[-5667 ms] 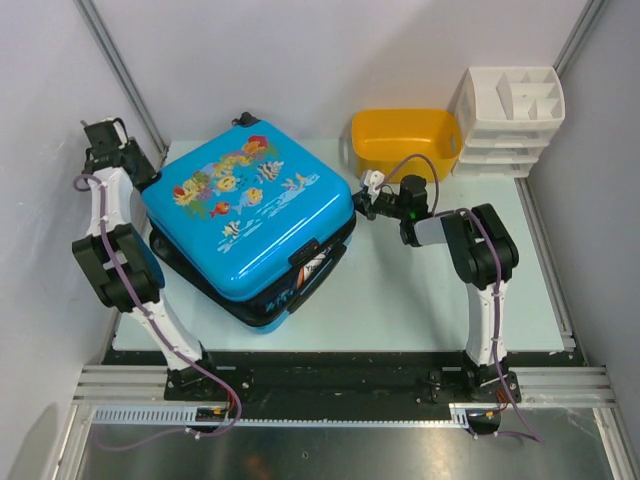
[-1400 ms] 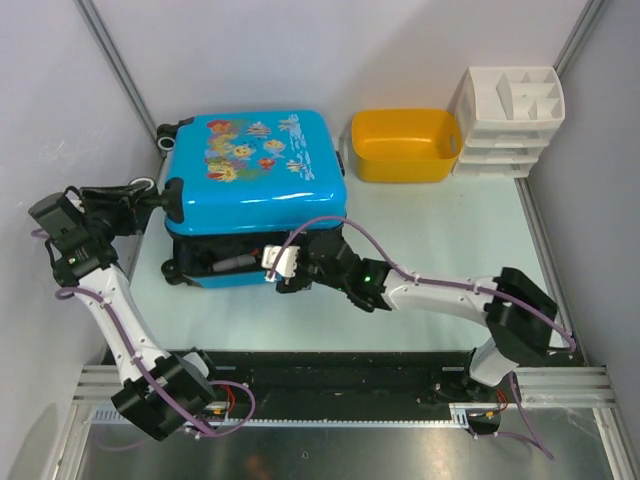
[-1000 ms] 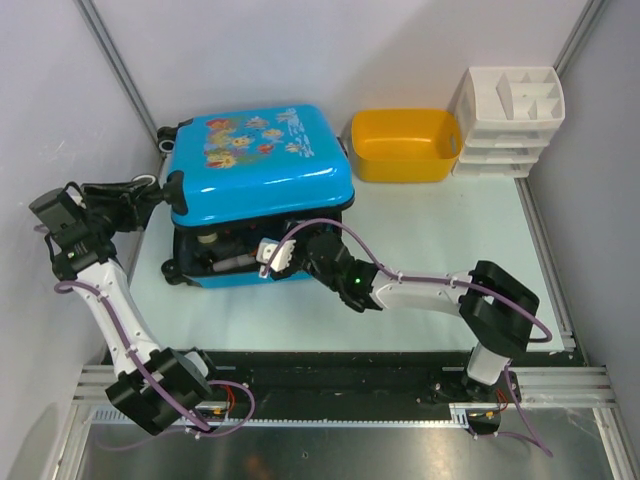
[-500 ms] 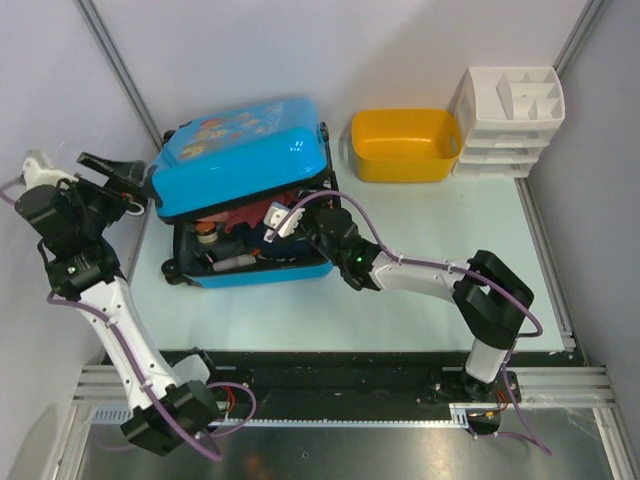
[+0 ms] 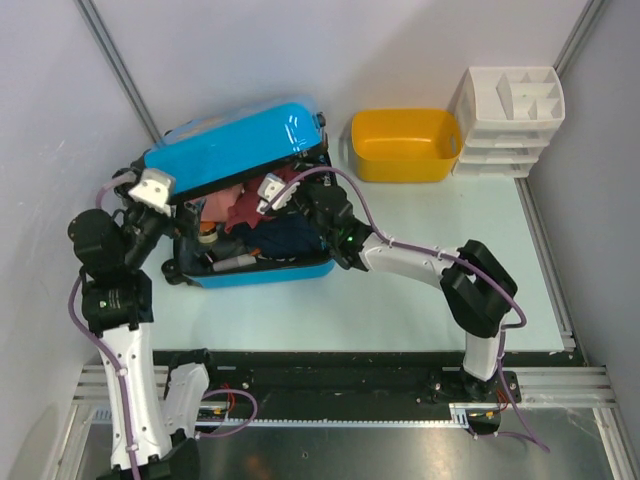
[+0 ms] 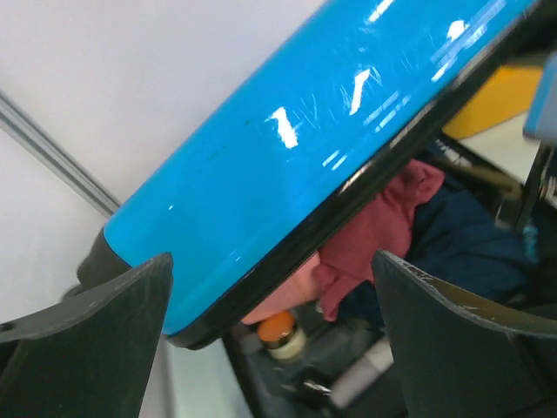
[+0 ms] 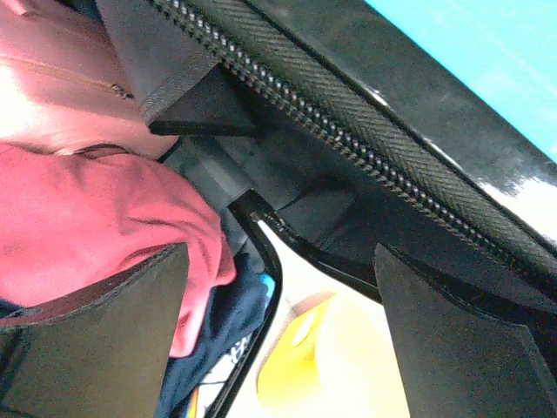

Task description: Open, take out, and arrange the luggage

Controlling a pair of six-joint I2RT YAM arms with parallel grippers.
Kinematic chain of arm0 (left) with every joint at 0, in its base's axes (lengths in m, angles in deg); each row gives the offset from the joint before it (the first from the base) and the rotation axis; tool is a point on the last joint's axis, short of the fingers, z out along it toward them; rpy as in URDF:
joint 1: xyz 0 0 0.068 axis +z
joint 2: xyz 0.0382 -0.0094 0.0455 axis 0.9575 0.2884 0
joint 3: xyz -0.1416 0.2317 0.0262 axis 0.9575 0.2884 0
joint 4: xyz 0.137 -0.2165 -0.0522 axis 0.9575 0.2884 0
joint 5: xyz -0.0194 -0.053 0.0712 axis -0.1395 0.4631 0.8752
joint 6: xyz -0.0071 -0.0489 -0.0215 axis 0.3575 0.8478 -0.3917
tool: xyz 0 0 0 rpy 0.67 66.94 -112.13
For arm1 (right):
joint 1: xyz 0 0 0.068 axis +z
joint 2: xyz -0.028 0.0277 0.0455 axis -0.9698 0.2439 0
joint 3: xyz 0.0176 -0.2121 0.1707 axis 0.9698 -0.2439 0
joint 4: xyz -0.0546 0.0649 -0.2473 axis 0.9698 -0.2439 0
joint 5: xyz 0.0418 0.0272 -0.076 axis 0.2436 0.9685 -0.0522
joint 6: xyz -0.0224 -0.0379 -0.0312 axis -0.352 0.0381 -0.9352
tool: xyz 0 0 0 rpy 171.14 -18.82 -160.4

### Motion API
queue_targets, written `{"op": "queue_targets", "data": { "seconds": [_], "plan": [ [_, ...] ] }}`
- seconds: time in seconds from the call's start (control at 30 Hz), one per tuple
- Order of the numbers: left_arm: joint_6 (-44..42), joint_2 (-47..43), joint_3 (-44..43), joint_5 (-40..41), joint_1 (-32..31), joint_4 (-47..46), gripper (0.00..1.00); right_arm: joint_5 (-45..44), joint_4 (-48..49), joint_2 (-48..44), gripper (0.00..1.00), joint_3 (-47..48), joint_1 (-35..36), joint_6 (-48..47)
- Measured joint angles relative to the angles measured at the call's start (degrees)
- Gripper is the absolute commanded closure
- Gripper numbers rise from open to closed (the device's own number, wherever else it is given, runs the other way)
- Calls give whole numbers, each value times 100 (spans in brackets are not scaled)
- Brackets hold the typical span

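The luggage [image 5: 262,268] lies at the back left of the table, its blue lid [image 5: 240,140] propped steeply up. Inside show a red cloth [image 5: 238,205], a navy garment [image 5: 290,238] and an orange-capped bottle [image 5: 205,232]. My left gripper [image 5: 150,190] stands open by the lid's left front corner, holding nothing. In the left wrist view the lid [image 6: 287,148] slants over the red cloth [image 6: 374,235] and the bottle [image 6: 280,333]. My right gripper [image 5: 275,190] is open inside the opening, under the lid. The right wrist view shows the zipper band [image 7: 348,148] overhead.
A yellow tub [image 5: 405,145] stands just right of the luggage, also visible past the rim in the right wrist view [image 7: 348,366]. A white drawer organizer [image 5: 508,120] sits in the back right corner. Walls close in on the left and the back.
The lid has swung much higher. My left gripper opened wide, let go of the lid's edge and came in toward the corner. My right gripper pushed farther back under the lid.
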Motion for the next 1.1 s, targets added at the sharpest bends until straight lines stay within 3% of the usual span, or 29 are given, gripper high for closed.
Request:
{"op": "queue_targets", "data": {
  "seconds": [0.2, 0.47, 0.53, 0.63, 0.77, 0.83, 0.87, 0.97, 1.1],
  "plan": [
    [-1744, 13, 444, -105, -275, -380, 0, 37, -46, 166, 8, 444, -160, 44],
    [-2942, 673, 680, 422, -1187, -1220, 0, 79, -101, 387, 7, 892, -195, 146],
    [-3147, 785, 787, 638, -1360, -1499, 5, 87, -101, 389, 8, 911, -203, 153],
    [-3416, 1012, 1036, 1095, -1561, -2262, 17, 111, -125, 389, 9, 911, -212, 170],
    [-3598, 1290, 1141, 1534, -1613, -3086, 52, 203, -208, 387, 10, 898, -219, 267],
    [-3707, 1355, 1145, 1637, -1620, -3314, 64, 317, -417, 299, 10, 789, -234, 358],
    [-3738, 1373, 1145, 1685, -1617, -3421, 77, 398, -643, 219, 9, 721, -249, 444],
    [-3991, 1515, 1084, 1860, -1617, -3764, 100, 835, -1591, -168, 9, 485, -293, 752],
    [-4157, 1818, 715, 2221, -1600, -3965, 100, 1681, -3117, -861, 8, 282, -345, 1165]
  ]
}}
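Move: The suitcase lid's front rim stands about 7 cm ahead of my left hand, at about its height; the pink bag in the case lies some 13 cm ahead and 7 cm to the right of that hand, 18 cm lower. From my right hand, tucked under the lid, the rim is about 4 cm ahead and 4 cm above. The red cloth lies level with my right hand and 6 cm to its left, 12 cm down. I nudge the lid up and forward some 3 cm with my open right hand, while my left travels about 12 cm forward to the lid's rim, dipping first, then rising, rolling its left side up about 40 degrees and tilting up. My left fingers close and pinch the rim; my right, still open, then comes free and draws back and down about 6 cm each, tipping downward. ##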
